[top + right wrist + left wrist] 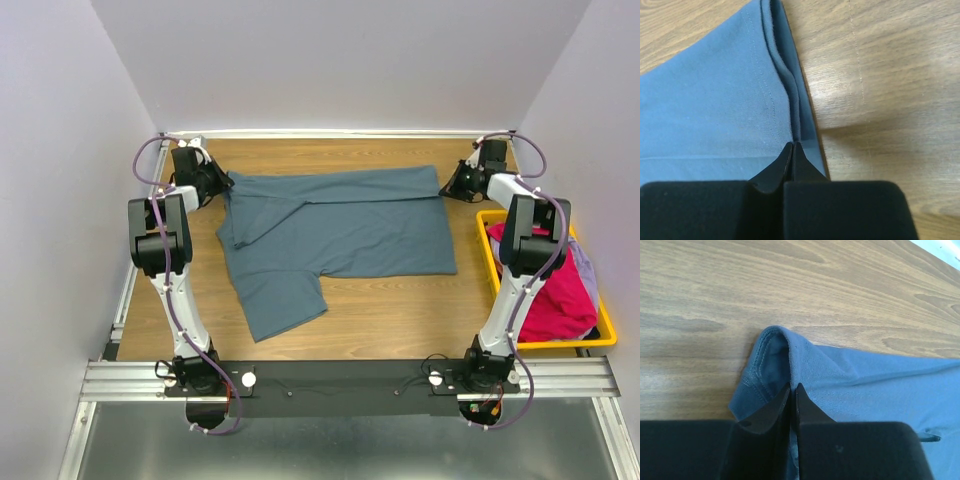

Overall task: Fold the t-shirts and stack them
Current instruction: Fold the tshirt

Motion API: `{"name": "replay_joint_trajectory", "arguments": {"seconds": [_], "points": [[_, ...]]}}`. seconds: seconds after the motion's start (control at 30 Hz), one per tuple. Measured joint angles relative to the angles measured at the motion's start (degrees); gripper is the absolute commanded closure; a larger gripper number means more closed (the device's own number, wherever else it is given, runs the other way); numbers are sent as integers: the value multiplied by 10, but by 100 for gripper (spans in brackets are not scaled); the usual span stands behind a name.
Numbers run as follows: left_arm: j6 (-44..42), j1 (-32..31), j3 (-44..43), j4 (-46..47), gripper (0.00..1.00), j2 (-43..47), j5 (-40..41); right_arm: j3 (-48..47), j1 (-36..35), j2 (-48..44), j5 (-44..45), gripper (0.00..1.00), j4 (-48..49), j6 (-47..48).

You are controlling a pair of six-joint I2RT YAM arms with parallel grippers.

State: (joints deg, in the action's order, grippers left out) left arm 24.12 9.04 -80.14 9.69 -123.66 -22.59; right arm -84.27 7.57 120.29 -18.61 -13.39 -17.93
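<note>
A slate blue-grey t-shirt (340,225) lies spread on the wooden table, its far edge folded over towards me and one sleeve pointing to the near left. My left gripper (228,183) sits at the shirt's far left corner. In the left wrist view the left gripper (793,386) is shut on a raised fold of the blue cloth (865,385). My right gripper (445,185) is at the far right corner. In the right wrist view the right gripper (792,145) is closed on the shirt's hem ridge (785,80).
A yellow bin (545,345) stands at the right edge of the table, beside the right arm. It holds a magenta-pink t-shirt (560,290) and a pale grey-blue one (586,268). Bare wood (400,310) lies in front of the spread shirt.
</note>
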Motion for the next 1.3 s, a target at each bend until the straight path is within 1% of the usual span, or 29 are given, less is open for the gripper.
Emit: {"name": "replay_joint_trajectory", "arguments": {"seconds": [0.37,0.4,0.47,0.5,0.6,0.63,0.7,0.73,0.77,0.83,0.87,1.1,1.2,1.3], "points": [[8,0,0,-1,84,-7,0,13,0,-14,8,99,0,0],[8,0,0,-1,77,-7,0,13,0,-13,8,98,0,-1],[8,0,0,-1,69,-7,0,13,0,-10,8,97,0,-1],[6,0,0,-1,64,-7,0,14,0,-9,8,96,0,-2],[5,1,0,-1,56,-7,0,15,0,-8,9,88,0,-4],[5,1,0,-1,49,-7,0,15,1,-8,9,80,0,-5],[5,2,0,2,47,-6,-1,15,1,-8,9,71,0,-6],[7,2,0,3,47,-4,0,15,1,-8,10,62,0,-7],[8,2,0,3,35,-3,0,15,1,-8,10,58,0,-8],[11,2,0,5,34,1,1,9,2,-8,10,51,-2,-5],[11,3,0,5,34,3,0,5,3,-8,9,50,-2,-5],[20,3,-23,8,34,9,0,-79,4,-1,-16,50,-5,-9],[22,3,-31,10,35,8,-1,-133,4,30,-38,50,1,-19],[23,3,-40,11,38,2,-2,-172,4,69,-49,50,4,-29]]}}
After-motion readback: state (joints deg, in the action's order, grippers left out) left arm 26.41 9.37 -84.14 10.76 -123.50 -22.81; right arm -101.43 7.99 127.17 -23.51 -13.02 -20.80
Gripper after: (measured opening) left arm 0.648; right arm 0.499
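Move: Both hands still pinch the folded flap of the t-shirt, one at each end. From the left hand, its far left corner is about 3 cm ahead and the loose sleeve some 32 cm back and 16 cm right. From the right hand, the far right corner is roughly 7 cm ahead and 2 cm left; the yellow bin's middle is about 24 cm back and 22 cm right. Both hands open, releasing the t-shirt flap; the right moves about 7 cm forward and up, the left mainly up. ##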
